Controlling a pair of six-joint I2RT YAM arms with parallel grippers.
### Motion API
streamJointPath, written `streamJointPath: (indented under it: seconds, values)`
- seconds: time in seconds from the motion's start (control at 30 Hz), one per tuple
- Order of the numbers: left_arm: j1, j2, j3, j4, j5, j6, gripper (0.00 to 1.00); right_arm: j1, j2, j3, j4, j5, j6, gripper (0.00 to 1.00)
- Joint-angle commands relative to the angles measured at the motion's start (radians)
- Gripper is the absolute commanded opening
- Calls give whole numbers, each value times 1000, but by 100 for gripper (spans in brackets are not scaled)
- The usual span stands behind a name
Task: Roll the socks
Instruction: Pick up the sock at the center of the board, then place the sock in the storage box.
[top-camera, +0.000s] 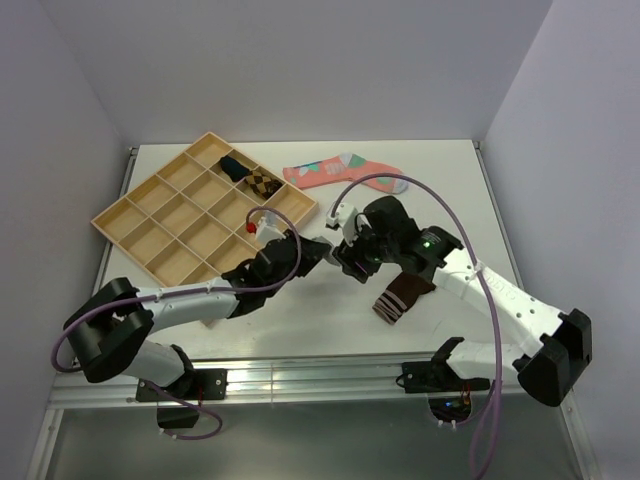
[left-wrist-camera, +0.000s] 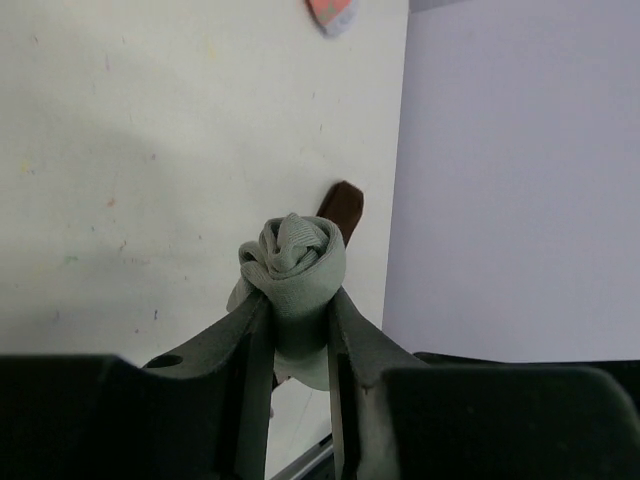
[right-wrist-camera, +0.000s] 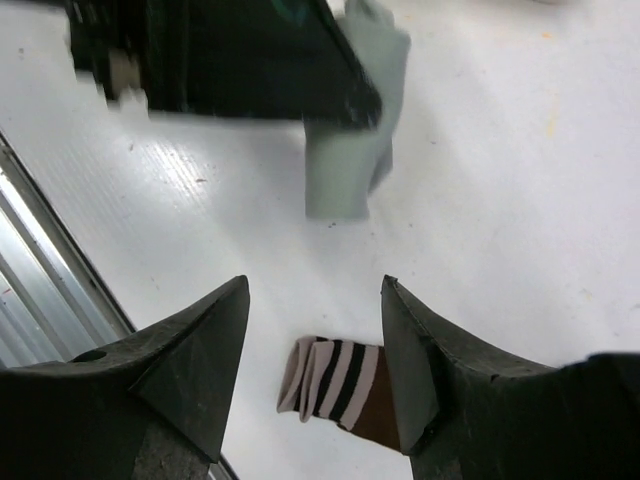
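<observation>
The grey sock (left-wrist-camera: 295, 262) is wound into a tight roll, and my left gripper (left-wrist-camera: 298, 298) is shut on it above the table. In the right wrist view the grey sock (right-wrist-camera: 350, 165) hangs from the blurred left gripper (right-wrist-camera: 220, 60), its loose end pointing down. My right gripper (right-wrist-camera: 314, 290) is open with nothing between its fingers, just short of the grey sock. Below it the brown sock (right-wrist-camera: 335, 380) lies flat, striped cuff toward the near edge. From above, the left gripper (top-camera: 310, 252) and right gripper (top-camera: 345, 258) face each other mid-table, with the brown sock (top-camera: 403, 296) near the right arm.
A wooden divided tray (top-camera: 160, 215) sits at the back left with two folded socks (top-camera: 235, 168) in its far compartments. A pink patterned sock (top-camera: 340, 172) lies behind the grippers. The table's metal front rail (top-camera: 320, 375) runs along the near edge.
</observation>
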Motion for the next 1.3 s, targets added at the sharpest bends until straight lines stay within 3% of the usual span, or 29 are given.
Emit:
streamJointPath:
  seconds: [0.0,0.27,0.43,0.57,0.93,1.27]
  values:
    - [59,-73,52,33,26,66,0,-39,-64,20,-29,12,-17,63]
    - [298,-66,194,-22,225,210,0,-237,-107,27,-61,-60,-82,64]
    - [470,49,276,7,388,262,0,-312,-105,33,-72,-108,-105,64]
    - [544,192,341,46,500,281,0,-348,-94,27,-69,-128,-117,64]
    - [605,496,466,121,626,308,0,-418,-55,-8,-40,-163,-148,61]
    - [610,659,601,-54,585,328,0,-452,-51,-36,-37,-182,-172,61]
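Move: From the left gripper, which already holds the rolled gray sock, the empty compartment at the box's right corner lies about 24 cm ahead, 8 cm left and 13 cm lower. The argyle sock sits some 6 cm beyond that compartment and 10 cm to its left; the pink sock lies about 10 cm beyond it and 14 cm to its right. From the open right gripper, the brown sock is some 4 cm ahead, 16 cm right and 16 cm below. Carry the pinched gray sock with the left gripper forward and somewhat left, arching up about 10 cm over the box's rim, then sink some 18 cm towards the empty corner compartment, fingers kept shut. Meanwhile draw the open right gripper away to the right and a little forward towards the brown sock, turning it slightly clockwise. ##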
